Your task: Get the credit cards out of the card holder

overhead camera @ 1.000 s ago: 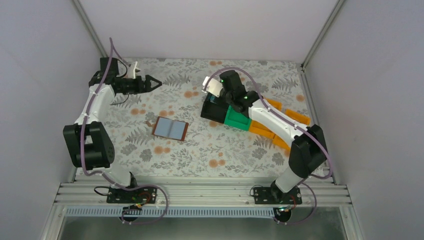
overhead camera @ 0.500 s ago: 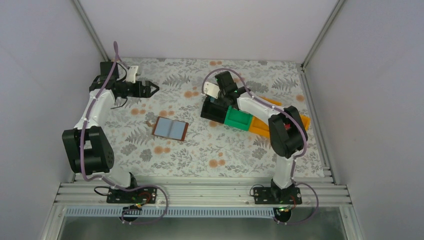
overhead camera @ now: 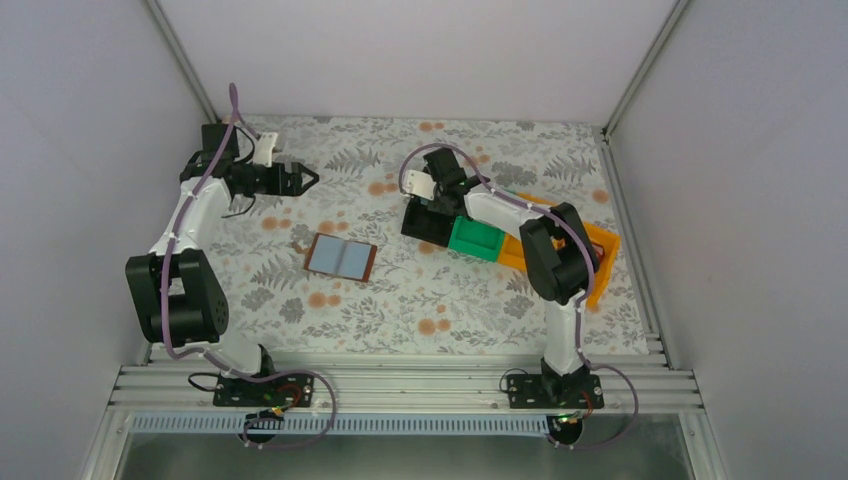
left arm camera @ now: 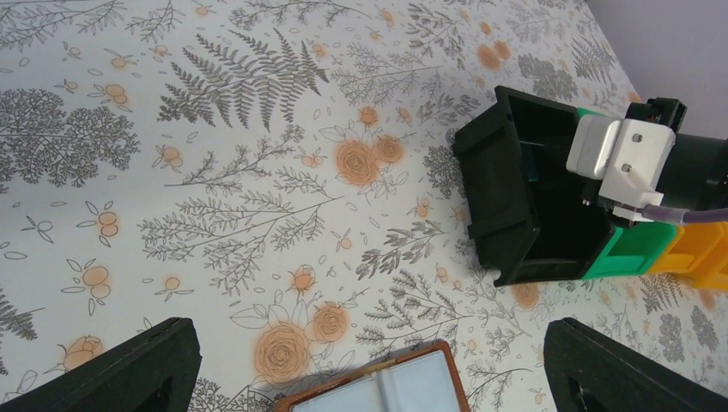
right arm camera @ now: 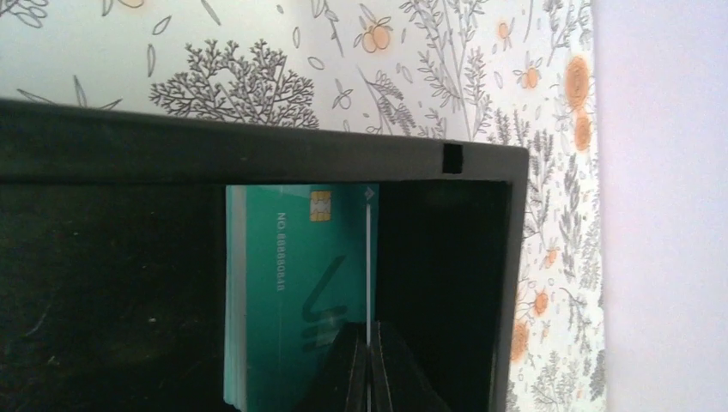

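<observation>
The card holder point(overhead camera: 341, 257) lies open on the floral table, brown-edged and pale blue-grey inside; its far edge shows at the bottom of the left wrist view point(left arm camera: 386, 390). My left gripper point(overhead camera: 305, 178) hovers beyond it at the back left, open and empty point(left arm camera: 369, 378). My right gripper point(overhead camera: 432, 205) reaches down into the black bin point(overhead camera: 428, 222). Its fingers point(right arm camera: 368, 324) are shut on a thin credit card point(right arm camera: 367, 257) seen edge-on. A stack of teal credit cards point(right arm camera: 292, 292) lies in the bin beside it.
A green bin point(overhead camera: 475, 238) and an orange bin point(overhead camera: 600, 245) adjoin the black one point(left arm camera: 506, 206) on the right. Enclosure walls stand close on the left, back and right. The right arm's elbow is folded over the orange bin.
The right arm has folded its elbow in and lowered its gripper with the card towards the black bin. The left gripper drew back slightly, staying open.
</observation>
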Robot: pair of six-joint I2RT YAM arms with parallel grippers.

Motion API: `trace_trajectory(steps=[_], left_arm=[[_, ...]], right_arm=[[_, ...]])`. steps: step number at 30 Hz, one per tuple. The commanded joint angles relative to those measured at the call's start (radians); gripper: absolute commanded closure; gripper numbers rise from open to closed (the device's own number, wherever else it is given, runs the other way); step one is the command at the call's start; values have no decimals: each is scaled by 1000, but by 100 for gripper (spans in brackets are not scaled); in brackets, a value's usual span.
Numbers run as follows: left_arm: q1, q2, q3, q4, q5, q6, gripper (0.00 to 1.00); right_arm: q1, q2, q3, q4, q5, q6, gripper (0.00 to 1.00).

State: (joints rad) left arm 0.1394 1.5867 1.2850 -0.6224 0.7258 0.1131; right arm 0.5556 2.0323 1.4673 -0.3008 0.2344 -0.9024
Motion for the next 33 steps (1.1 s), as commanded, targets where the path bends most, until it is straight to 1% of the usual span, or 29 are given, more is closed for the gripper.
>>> trace_trajectory(steps=[1,6,13,17,21,25,27,31,32,33], left_arm=[[4,12,4,12,15,19,0],[6,14,4,10,20,19,0],[11,15,4,9,29,19,0],[14,18,4,9,33,18,0],[15,19,3,6,39,20,0],[19,19,5,4,41,20,0],[20,21,6,4,44,21,0],[24,20,7,-2,50,23,0],[26,19,7,-2,50,23,0],[26,20,7,-2,53,24,0]], right_arm=[[-4,3,-4,59,28,-41,96],[-1,17,-21,97,66,-82,96],[3,35,-17,123,56,-114,96],[2,38,-22,127,26,-129,95],[2,54,-19,132,28,-142,93],[1,63,-18,130,27,-150,85],[2,66,-17,129,27,-153,83],[0,66,-20,127,54,-157,76],[0,63,-22,125,57,-158,73],[1,56,-24,124,59,-159,68]])
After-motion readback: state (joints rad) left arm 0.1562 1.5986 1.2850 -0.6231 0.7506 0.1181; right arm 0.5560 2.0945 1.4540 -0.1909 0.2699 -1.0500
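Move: From the right hand, which already holds a card edge-on between shut fingers, the card stack in the black bin lies about 3 cm left, roughly level fore and aft, some 6 cm down. The green bin's middle is about 7 cm back and 6 cm right; the card holder lies open some 15 cm back and 25 cm left. From the left hand, the stack is about 34 cm right, 4 cm ahead and 18 cm below. Ease the right gripper forward about 1.5 cm with the pinched card still over the stack, tipping the fingers slightly farther outward. Then sink some 2.5 cm deeper into the black bin and part the fingers to about a quarter open, letting go of the card beside the stack. ##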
